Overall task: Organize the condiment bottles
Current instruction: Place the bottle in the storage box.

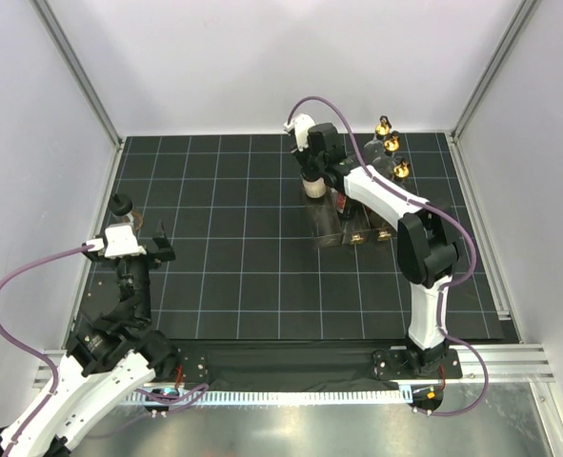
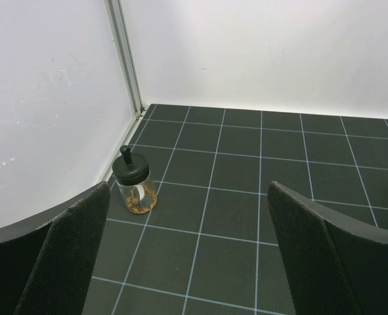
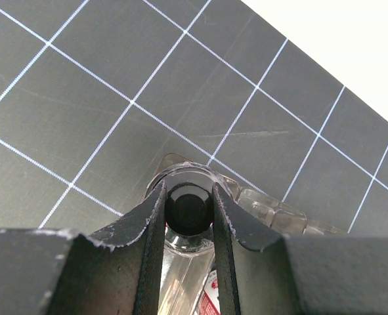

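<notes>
My right gripper [image 3: 189, 205] is shut on the black cap [image 3: 189, 211] of a small clear bottle [image 1: 312, 186]. That bottle stands over the far left corner of the clear divided rack [image 1: 331, 231]. A red-labelled bottle [image 3: 210, 296] shows just to the right of it in the rack. Three tall bottles with gold pourer tops [image 1: 392, 143] stand at the rack's far right. At the left wall sits a small black-capped jar [image 2: 133, 187], also in the top view [image 1: 121, 208], holding brown contents. My left gripper [image 2: 187, 262] hovers open a short way in front of it, with nothing between its fingers [image 2: 69, 256].
The black gridded mat [image 1: 243, 267] covers the table, with white walls and a metal corner post [image 2: 125, 59] close to the jar. My right arm [image 1: 395, 205] stretches over the rack and hides part of it.
</notes>
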Tool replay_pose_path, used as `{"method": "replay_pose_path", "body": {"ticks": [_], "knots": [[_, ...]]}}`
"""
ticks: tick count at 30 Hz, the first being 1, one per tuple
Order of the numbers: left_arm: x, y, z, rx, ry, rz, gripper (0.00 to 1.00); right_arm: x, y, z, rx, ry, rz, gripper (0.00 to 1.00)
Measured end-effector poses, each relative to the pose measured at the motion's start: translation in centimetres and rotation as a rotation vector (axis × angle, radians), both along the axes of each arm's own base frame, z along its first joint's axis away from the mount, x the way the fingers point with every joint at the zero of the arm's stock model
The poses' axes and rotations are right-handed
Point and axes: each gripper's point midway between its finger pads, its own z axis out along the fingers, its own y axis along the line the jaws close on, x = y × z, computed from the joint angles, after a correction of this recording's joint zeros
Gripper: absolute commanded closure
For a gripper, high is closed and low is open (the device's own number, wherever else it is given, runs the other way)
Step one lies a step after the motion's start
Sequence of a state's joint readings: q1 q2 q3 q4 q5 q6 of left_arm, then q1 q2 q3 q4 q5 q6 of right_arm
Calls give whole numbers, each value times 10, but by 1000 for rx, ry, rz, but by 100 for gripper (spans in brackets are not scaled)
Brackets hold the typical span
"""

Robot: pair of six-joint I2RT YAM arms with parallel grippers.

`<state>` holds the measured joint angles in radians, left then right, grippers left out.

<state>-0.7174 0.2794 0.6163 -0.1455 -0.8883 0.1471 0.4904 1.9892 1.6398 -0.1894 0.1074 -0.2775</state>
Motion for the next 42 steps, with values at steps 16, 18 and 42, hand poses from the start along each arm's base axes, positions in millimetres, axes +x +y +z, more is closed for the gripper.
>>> {"method": "replay_pose_path", "body": {"ticks": [16,18,42], "knots": [[1,-2,-1,5,5,-6,0,8,-6,-7,3,-10,-34,28],[1,-2,-1,6,5,-7,0,8,-6,-7,4,-11,-32,27],[13,-23,-16,64,73,-72,0,-152,27,101,125,-56,610,9]]}}
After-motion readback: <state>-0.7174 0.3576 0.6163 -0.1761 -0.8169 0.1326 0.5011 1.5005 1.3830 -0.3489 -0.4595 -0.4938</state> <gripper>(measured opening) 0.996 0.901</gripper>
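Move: The right hand holds the white-labelled bottle by its black cap, the bottle's middle about 7 cm straight below; the far end of the storage box's leftmost compartment is right under, its middle roughly 13 cm down. The red-label bottle stands some 7 cm to the right and 4 cm back, 8 cm lower, and a gold-capped bottle 15 cm to the right, level ahead, 3 cm lower. From the left hand that compartment end lies about 30 cm ahead, 36 cm right and 24 cm below. Down by a little over 1 cm, the right hand lowers the held bottle at the compartment's far end, then opens its fingers nearly wide and lets go of the cap. It then pulls back ever faster, some 15 cm, rising 10 cm and turning about 35 degrees counter-clockwise. Late on, the open left hand eases a couple of centimetres right, sinking and going forward a little. ##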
